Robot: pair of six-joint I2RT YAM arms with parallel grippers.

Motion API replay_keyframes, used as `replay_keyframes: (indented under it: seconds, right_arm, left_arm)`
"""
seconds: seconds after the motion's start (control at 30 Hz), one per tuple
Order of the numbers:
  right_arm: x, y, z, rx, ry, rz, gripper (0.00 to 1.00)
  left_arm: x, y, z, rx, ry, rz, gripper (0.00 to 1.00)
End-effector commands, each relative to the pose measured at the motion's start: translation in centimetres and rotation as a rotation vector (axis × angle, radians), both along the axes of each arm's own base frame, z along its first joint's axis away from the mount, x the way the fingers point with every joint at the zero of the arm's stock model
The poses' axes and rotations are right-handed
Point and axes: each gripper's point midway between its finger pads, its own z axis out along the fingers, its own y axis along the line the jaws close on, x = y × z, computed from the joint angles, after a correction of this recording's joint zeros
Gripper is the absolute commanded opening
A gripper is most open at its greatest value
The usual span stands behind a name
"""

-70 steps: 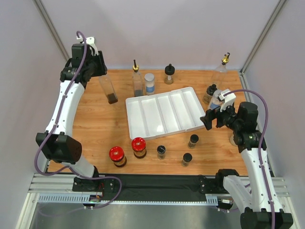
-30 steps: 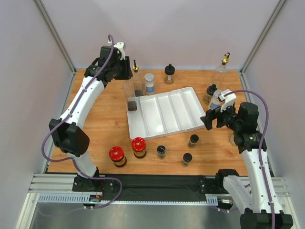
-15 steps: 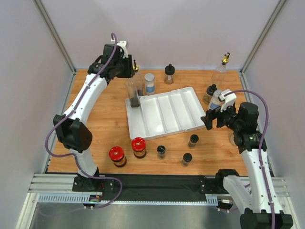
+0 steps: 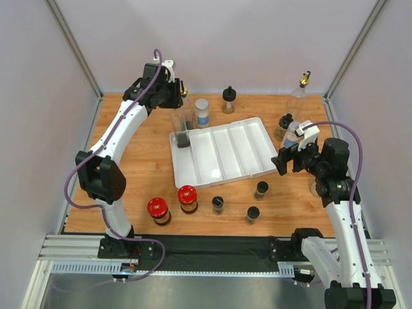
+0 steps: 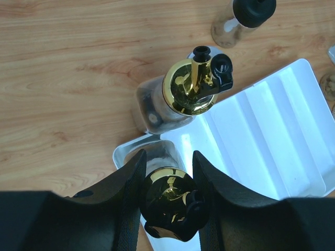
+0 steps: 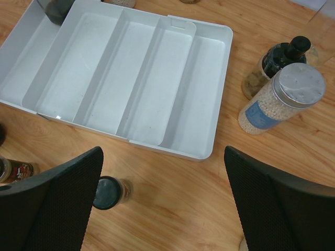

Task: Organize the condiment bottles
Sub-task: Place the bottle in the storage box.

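My left gripper point(image 5: 167, 205) point(image 4: 172, 102) is shut on the gold cap of a tall clear bottle point(image 4: 181, 131), whose base stands in the far-left compartment of the white tray point(image 4: 222, 168). A second gold-spouted bottle point(image 5: 191, 88) stands just behind that tray corner. Near the front are two red-lidded jars point(image 4: 158, 209) point(image 4: 187, 196) and three small black-capped jars point(image 4: 218, 205) point(image 4: 252, 214) point(image 4: 261, 189). My right gripper point(image 6: 162, 204) point(image 4: 280, 161) hangs open over bare wood beside the tray's right end, with nothing between its fingers.
Along the back stand a white-lidded jar point(image 4: 202, 111), a black-capped bottle point(image 4: 228, 100) and a gold-spouted bottle point(image 4: 301, 90). A silver-lidded jar point(image 6: 285, 97) and a black-capped bottle point(image 6: 285, 57) stand right of the tray point(image 6: 146, 78). Grey walls close in the table on three sides.
My left arm has carried the bottle from the far left of the table rightward to the tray's far-left corner. The right arm has not moved.
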Motion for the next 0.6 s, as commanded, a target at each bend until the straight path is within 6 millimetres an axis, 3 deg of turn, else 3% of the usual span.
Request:
replay_keyframes:
  seconds: [0.0, 0.1, 0.17, 0.3, 0.43, 0.57]
  right_arm:
    - [0.3, -0.1, 0.1, -0.017, -0.024, 0.000, 1.00]
    - [0.3, -0.1, 0.2, -0.017, -0.027, 0.002, 1.00]
    - [0.3, -0.1, 0.1, -0.017, -0.026, 0.002, 1.00]
    - [0.3, -0.1, 0.0, -0.018, -0.024, 0.002, 1.00]
    - [0.3, -0.1, 0.0, -0.018, -0.022, 0.002, 1.00]
    - [0.3, -0.1, 0.0, -0.018, -0.022, 0.001, 1.00]
  left_arm:
    - [0.9, -0.8, 3.0, -0.034, -0.115, -0.025, 0.00]
    - [0.7, -0.8, 2.9, -0.028, -0.114, -0.035, 0.01]
    - [0.6, -0.8, 2.6, -0.023, -0.112, -0.040, 0.08]
    - [0.3, -0.8, 2.9, -0.019, -0.120, -0.049, 0.42]
    - [0.0, -0.7, 3.4, -0.016, -0.133, -0.055, 0.60]
    - [-0.2, -0.7, 3.8, -0.012, -0.140, -0.062, 0.68]
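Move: The left hand still holds the bottle by its gold cap, its foot already in the far end of the storage box's left compartment. That compartment's middle lies about 8 cm back of the hand, 1 cm to its right and some 23 cm below. The second gold-capped bottle stands roughly 6 cm ahead and 3 cm right, the white-lidded jar 6 cm ahead and 8 cm right. From the right hand, the compartment is about 12 cm ahead and 31 cm left. The left fingers let go of the bottle's gold cap: they keep their pinch while the hand settles about half a centimetre down into the compartment, then spread from just under half to roughly two thirds open. The hand otherwise stays around the cap, easing a few millimetres forward and coming back up by about the same half centimetre, with hardly any wrist turn. ##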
